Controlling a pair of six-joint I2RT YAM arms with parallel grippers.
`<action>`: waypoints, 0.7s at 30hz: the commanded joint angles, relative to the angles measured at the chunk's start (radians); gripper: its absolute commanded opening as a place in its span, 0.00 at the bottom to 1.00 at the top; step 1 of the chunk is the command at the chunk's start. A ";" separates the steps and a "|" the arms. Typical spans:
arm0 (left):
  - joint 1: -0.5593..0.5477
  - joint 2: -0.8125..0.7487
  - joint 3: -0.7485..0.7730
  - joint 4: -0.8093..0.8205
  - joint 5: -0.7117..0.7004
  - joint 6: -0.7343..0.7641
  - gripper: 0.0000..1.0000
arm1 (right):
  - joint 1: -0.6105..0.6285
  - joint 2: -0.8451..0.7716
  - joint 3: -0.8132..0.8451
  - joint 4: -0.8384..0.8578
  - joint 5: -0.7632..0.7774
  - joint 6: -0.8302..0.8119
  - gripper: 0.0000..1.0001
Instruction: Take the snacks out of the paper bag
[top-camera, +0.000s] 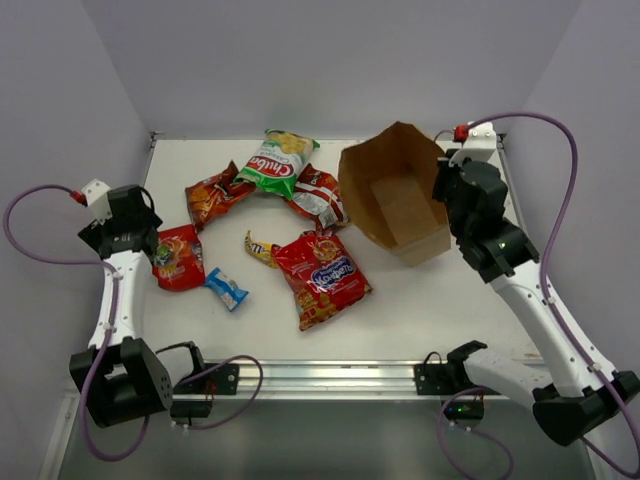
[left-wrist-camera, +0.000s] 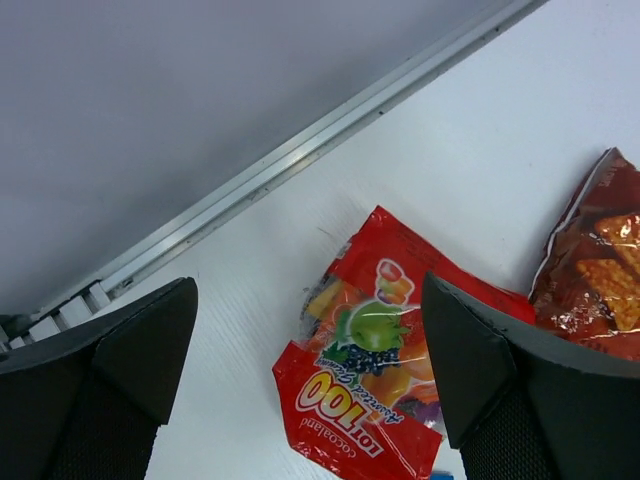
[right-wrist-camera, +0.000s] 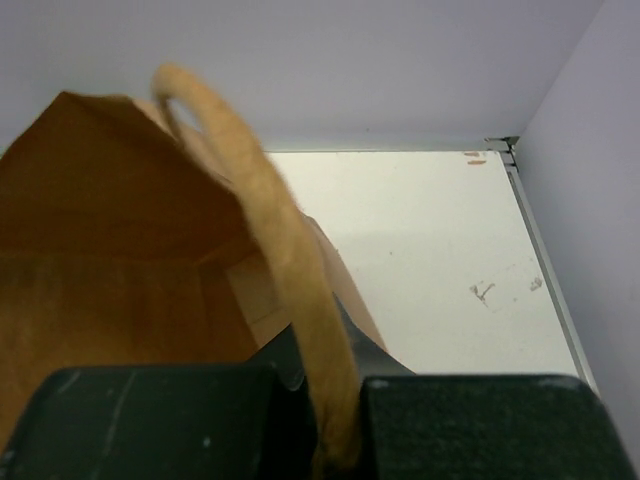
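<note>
The brown paper bag (top-camera: 395, 190) lies tipped at the back right, its mouth facing the camera and nothing showing inside. My right gripper (top-camera: 445, 185) is shut on its twisted handle (right-wrist-camera: 290, 270), which runs down between the jaws (right-wrist-camera: 335, 400). Several snacks lie on the table: a green-white chip bag (top-camera: 275, 163), two red chip bags (top-camera: 213, 197) (top-camera: 318, 195), a yellow candy pack (top-camera: 258, 247), a large red bag (top-camera: 322, 277) and a blue bar (top-camera: 226, 289). My left gripper (left-wrist-camera: 308, 300) hangs open just above a red candy packet (left-wrist-camera: 385, 390), which lies flat and free.
The table's metal rail (left-wrist-camera: 300, 150) runs along the left edge close to the left gripper. A red-brown chip bag (left-wrist-camera: 595, 270) lies right of the candy packet. White walls enclose the back and both sides of the table (top-camera: 440, 300).
</note>
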 joint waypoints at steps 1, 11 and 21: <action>0.004 -0.052 0.057 -0.019 -0.016 0.008 1.00 | -0.054 0.062 0.137 -0.003 0.002 0.069 0.00; -0.006 -0.204 0.212 -0.076 0.295 0.111 1.00 | -0.287 0.332 0.412 -0.027 -0.250 0.274 0.00; -0.101 -0.201 0.412 -0.200 0.349 0.218 1.00 | -0.497 0.535 0.385 0.033 -0.486 0.443 0.00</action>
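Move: The paper bag hangs by its handle from the right hand, its middle roughly 3 cm ahead, 9 cm left and 15 cm below; the striped red bag lies about 31 cm left and 12 cm ahead. The left hand has just freed the red pouch, some 9 cm to its right, 1 cm ahead and 15 cm below, with the blue bar about 22 cm right and 7 cm back; from there the paper bag is roughly 70 cm right, 8 cm ahead. Handle still pinched, the right arcs the bag 15 cm forward-right, up then down; open left rises 17 cm. ##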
